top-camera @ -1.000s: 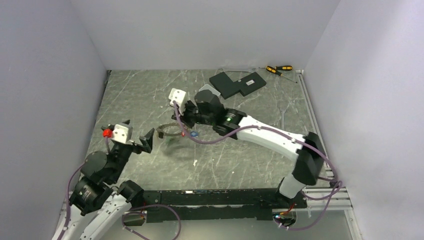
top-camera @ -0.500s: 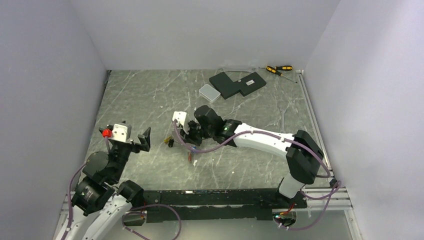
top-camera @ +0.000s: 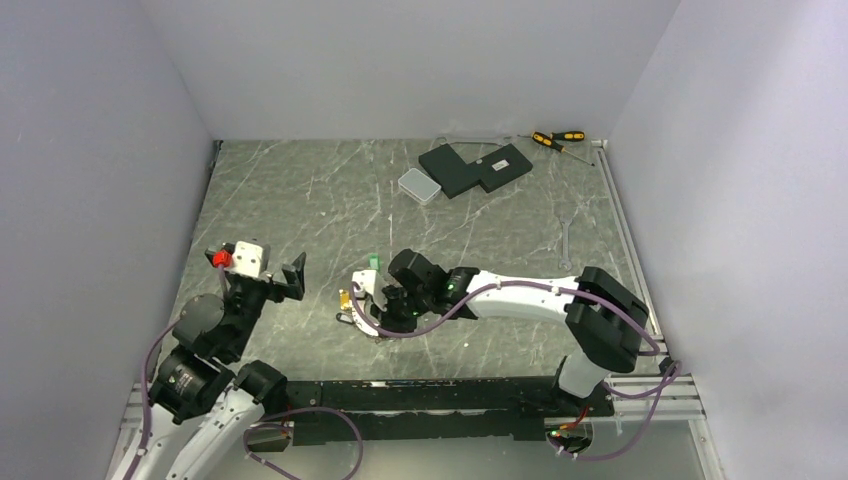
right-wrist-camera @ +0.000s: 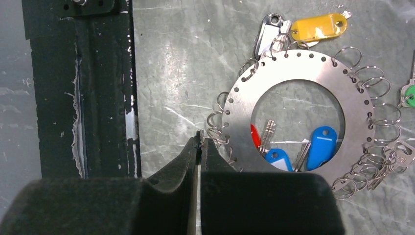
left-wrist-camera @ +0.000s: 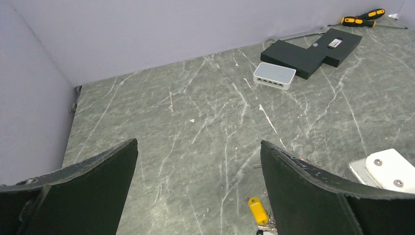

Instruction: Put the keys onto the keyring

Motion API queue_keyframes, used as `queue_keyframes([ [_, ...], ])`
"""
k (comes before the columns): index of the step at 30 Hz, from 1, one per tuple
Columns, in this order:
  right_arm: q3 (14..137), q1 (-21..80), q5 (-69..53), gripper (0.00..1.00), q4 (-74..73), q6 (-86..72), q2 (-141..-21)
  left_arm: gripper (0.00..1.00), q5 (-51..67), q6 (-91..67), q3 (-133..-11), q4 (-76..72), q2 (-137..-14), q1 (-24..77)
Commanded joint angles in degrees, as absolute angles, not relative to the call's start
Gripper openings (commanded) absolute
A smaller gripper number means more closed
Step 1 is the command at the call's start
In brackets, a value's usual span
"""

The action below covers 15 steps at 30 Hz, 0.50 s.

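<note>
The keyring [right-wrist-camera: 298, 73] is a flat silver ring lying on the table, with small wire rings round its rim. Keys show with it: a yellow tag [right-wrist-camera: 318, 27], blue tags [right-wrist-camera: 322, 142] and a red one inside its hole, and a green tag [right-wrist-camera: 408, 95] at the right. My right gripper [right-wrist-camera: 199, 142] is shut, pinching a small wire ring at the keyring's left rim. In the top view it [top-camera: 372, 312] sits low near the front, with the yellow tag [top-camera: 344, 298] beside it. My left gripper [top-camera: 283, 278] is open and empty above the table, left of the keys. The left wrist view shows the yellow tag [left-wrist-camera: 258, 210].
A black box [top-camera: 475, 167], a white switch box [top-camera: 418, 185] and screwdrivers [top-camera: 557, 138] lie at the back. A silver wrench [top-camera: 567, 245] lies at the right. The black front rail [right-wrist-camera: 93, 88] runs just beside the right gripper.
My right gripper has moved from the table's middle toward the near edge and down, bringing the keyring and keys with it. The left gripper has shifted slightly.
</note>
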<state>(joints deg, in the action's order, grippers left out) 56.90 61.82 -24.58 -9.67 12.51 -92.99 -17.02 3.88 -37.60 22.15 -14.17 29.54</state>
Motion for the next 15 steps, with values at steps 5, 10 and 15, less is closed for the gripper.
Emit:
queue_keyframes([
  [5,58.90,64.16,-26.09,0.12,-6.68,11.09,-93.96,1.00,-15.68,4.48,-37.71,20.21,-15.38,28.48],
  [10,60.06,65.52,-26.82,0.53,-7.00,9.62,-93.82,0.99,-15.72,4.44,-37.62,20.02,-15.08,28.26],
  [15,59.68,65.74,-26.67,0.85,-6.52,9.52,-90.51,1.00,-16.11,4.39,-37.45,19.87,-14.55,28.14],
])
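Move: The right fingertips are shut on the black-tagged key, about 3 cm above the table. Its landing spot is bare table some 3 cm back and 2 cm to the left. The ring plate's centre is roughly 9 cm ahead and 2 cm left, the yellow tag 11 cm ahead and 11 cm left, and the dark rail's edge 6 cm straight back. From the left hand, the black-tagged key is about 18 cm right, 8 cm back and 22 cm below. Back towards its base and slightly to its left, the right hand draws about 3 cm away from the ring plate, staying at nearly the same height. Partway along, its shut fingers spread wide and let go of the black-tagged key over the bare table between plate and rail; the wrist turns only a few degrees. ##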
